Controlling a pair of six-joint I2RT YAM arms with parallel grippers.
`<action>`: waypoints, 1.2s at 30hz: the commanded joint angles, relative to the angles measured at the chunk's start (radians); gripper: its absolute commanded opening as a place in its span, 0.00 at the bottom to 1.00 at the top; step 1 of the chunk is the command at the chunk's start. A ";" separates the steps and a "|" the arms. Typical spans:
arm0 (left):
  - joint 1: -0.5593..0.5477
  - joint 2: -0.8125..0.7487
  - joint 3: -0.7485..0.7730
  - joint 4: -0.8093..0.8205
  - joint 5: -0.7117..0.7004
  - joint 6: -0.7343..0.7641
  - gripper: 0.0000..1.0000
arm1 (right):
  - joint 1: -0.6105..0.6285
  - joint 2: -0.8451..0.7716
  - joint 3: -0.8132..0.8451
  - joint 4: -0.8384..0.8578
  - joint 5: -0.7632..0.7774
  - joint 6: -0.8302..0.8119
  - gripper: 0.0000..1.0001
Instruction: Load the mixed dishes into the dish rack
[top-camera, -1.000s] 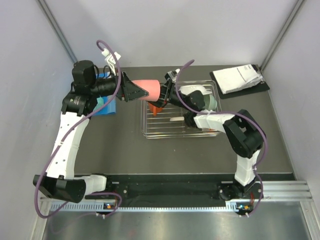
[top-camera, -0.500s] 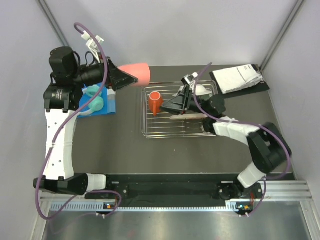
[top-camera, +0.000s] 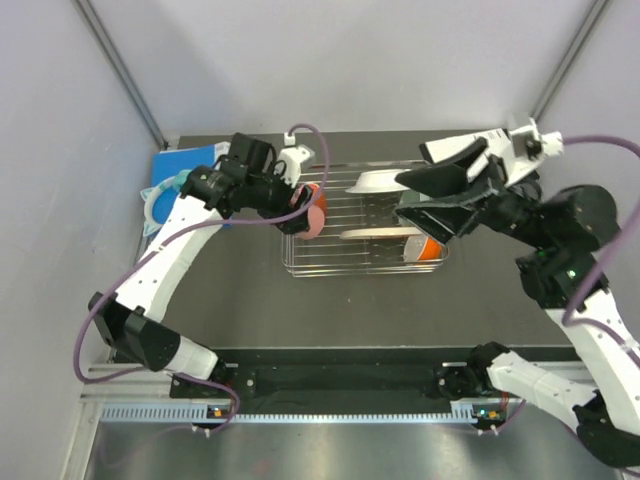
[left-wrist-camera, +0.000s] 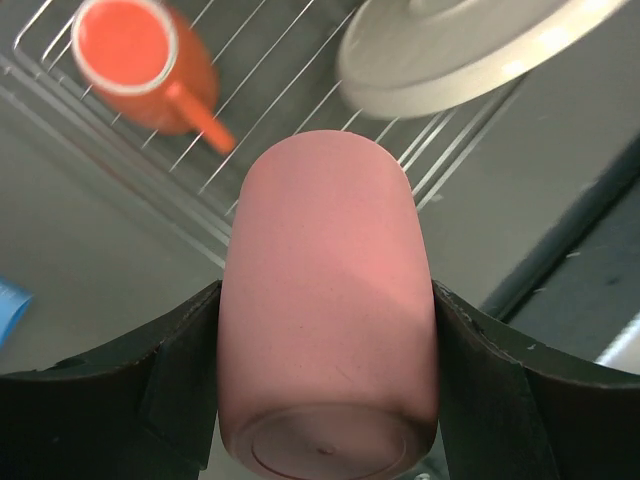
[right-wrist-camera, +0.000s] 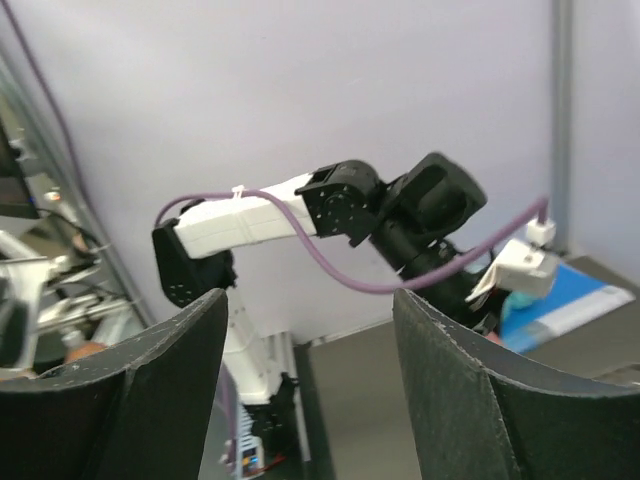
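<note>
My left gripper (top-camera: 305, 212) is shut on the pink cup (top-camera: 314, 218) and holds it on its side over the left end of the dish rack (top-camera: 350, 262). The left wrist view shows the pink cup (left-wrist-camera: 325, 230) clamped between both fingers, base toward the camera. Below it, the orange mug (left-wrist-camera: 140, 65) and the white shallow bowl (left-wrist-camera: 460, 45) sit in the wire dish rack (left-wrist-camera: 250, 130). A cream plate (top-camera: 375, 233) and an orange bowl (top-camera: 428, 248) are also in the rack. My right gripper (top-camera: 400, 197) hangs open and empty above the rack's right end. The mint-green headphones lie at the left.
A blue book (top-camera: 185, 160) lies at the back left under the mint-green headphones. The right wrist view looks across at the left arm (right-wrist-camera: 260, 220) and the blue book (right-wrist-camera: 570, 290). Grey walls close in the table on three sides.
The left arm swung the pink cup from the back left down to the rack's left end. The right arm lifted up and back from the rack and opened its jaws.
</note>
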 joint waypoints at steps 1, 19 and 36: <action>-0.073 0.007 -0.041 0.021 -0.276 0.146 0.00 | -0.009 -0.057 0.005 -0.258 0.198 -0.197 0.67; -0.195 0.214 -0.158 0.155 -0.489 0.215 0.00 | -0.007 -0.182 -0.113 -0.339 0.303 -0.232 0.64; -0.212 0.320 -0.217 0.233 -0.466 0.160 0.00 | -0.010 -0.219 -0.173 -0.370 0.352 -0.246 0.63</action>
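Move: The left hand already holds the pink cup, mouth away from the palm. Its goal, the free front-left part of the dish rack, lies about 20 cm below and 4 cm ahead, roughly 1 cm right. From this hand the orange mug is some 13 cm ahead, 2 right; the pink-edged plate 7 ahead, 16 right; both about 20 lower. From the right hand, that rack spot is roughly 18 cm ahead, 15 left and 45 below. Down goes the left hand, about 17 cm with a slight forward drift, fast at first and then easing, keeping its grip on the pink cup as the wrist rolls some 30 degrees to point nearly straight down into the rack's front-left corner beside the orange mug. The empty right hand, still open, sinks about 9 cm, shifts a little right and forward, and turns clockwise. ##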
